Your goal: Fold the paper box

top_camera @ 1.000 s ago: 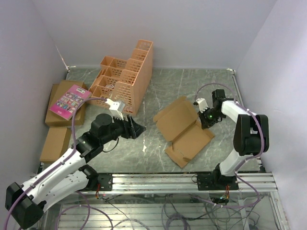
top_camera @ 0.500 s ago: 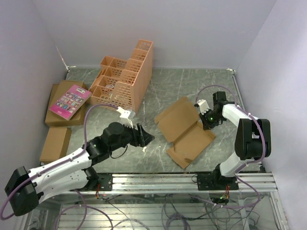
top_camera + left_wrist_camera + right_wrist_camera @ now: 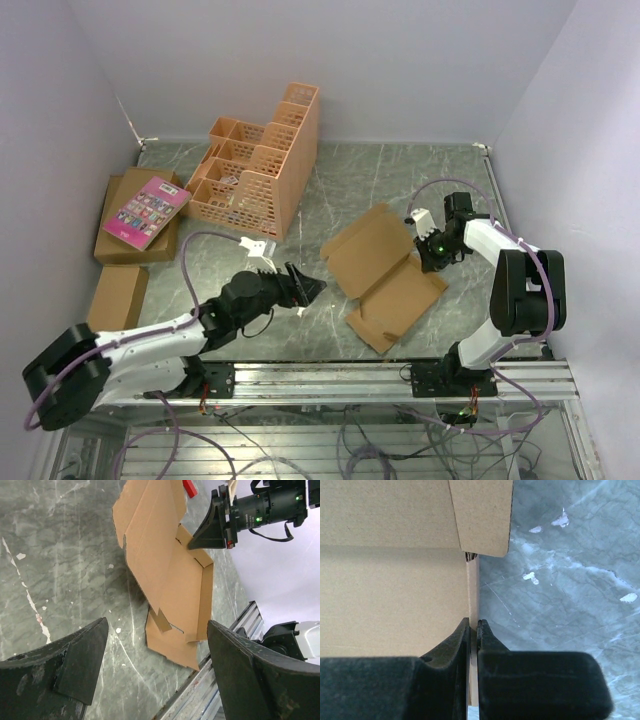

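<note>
The paper box (image 3: 385,275) lies partly folded, its brown cardboard lid tilted up, on the grey marble table, right of centre. One long side wall stands raised along its right edge. My right gripper (image 3: 430,252) is shut on that raised wall; in the right wrist view the cardboard edge (image 3: 473,580) runs between the closed fingertips of the right gripper (image 3: 473,623). My left gripper (image 3: 310,288) hovers low, left of the box and apart from it, open with nothing between its fingers. The left wrist view shows the box (image 3: 165,565) ahead of the wide-open left gripper (image 3: 157,630).
An orange lattice crate (image 3: 260,170) stands at the back left. A pink book (image 3: 145,210) rests on brown cartons (image 3: 128,245), with another carton (image 3: 115,300) nearer. A metal rail (image 3: 400,375) lines the front edge. Walls close in on both sides.
My left arm has swung down and to the right toward the box, and its jaws have opened wider. The right gripper has stayed shut on the box's edge.
</note>
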`<state>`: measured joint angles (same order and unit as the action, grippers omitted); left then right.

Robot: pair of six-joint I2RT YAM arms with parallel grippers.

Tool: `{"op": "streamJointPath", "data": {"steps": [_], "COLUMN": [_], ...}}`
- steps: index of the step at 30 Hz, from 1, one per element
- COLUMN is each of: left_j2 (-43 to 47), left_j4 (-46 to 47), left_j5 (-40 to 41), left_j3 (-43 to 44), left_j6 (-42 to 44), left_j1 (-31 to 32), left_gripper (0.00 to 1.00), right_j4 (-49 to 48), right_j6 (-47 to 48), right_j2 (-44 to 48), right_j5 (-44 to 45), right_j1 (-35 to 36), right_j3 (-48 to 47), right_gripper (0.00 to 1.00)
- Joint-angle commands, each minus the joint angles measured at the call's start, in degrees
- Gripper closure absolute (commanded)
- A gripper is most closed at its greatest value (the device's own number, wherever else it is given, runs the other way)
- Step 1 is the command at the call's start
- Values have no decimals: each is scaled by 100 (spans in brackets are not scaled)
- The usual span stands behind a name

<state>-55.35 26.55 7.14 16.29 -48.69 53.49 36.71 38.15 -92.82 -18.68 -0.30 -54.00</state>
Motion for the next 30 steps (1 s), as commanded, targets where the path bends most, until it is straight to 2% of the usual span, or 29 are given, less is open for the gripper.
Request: {"op": "streamJointPath", "data": {"steps": [1,6,14,18,20,23,26,30], "left_j2": [-793,-1902,-3184,-3981,-4385,-4833,-4949,-4807], "left_j4": [1851,3464,3957,4472,5094,5499,5552,5157], "left_j5": [6,-111,165,71,34,-13,-53,-37], "left_j3": [-162,-205,258,520,589,739,827,941], "left_j6": [21,90,-31,-187,-233,-316,-307,-153], "left_j1": [37,35,32,57,78,80,102,141], "left_gripper": [10,11,12,17,27,45,60,86], "right_j4": [74,82,78,58,48,24,4,-62], "right_j6": [-73,-106,-163,-184,-194,-214,-213,-235], "right_j2": [118,185,190,136,111,135,159,159], "right_j5": [-312,-410,-518,-549,-549,-539,-487,-416], "right_j1": [10,6,-6,-3,-1,-1,-1,-5], "right_j3": [4,3,-44,-51,-45,-24,-7,18], "right_gripper": [100,100,100,100,100,100,100,100]}}
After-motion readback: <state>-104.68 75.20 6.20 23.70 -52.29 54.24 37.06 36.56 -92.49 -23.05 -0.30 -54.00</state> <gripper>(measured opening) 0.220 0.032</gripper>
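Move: The near-left edge of the paper box's raised panel lies about 8 cm to the left hand's right, 4 cm ahead and 6 cm below. That panel's middle is some 13 cm ahead, 13 cm right and 7 cm below; the flat panel's middle sits level with the hand, about 21 cm right and 13 cm down. From the right hand, that edge is roughly 21 cm left, 5 cm back and 5 cm higher. Closing onto the near-left edge of the raised panel, the left fingers start wide open, straddle the cardboard and come nearly shut as the hand arrives after about 8 cm to the right, sinking some 6 cm and reaching 5 cm forward. The right hand keeps its pinch on the box's right wall and eases about 1.5 cm left, tilting slightly. ##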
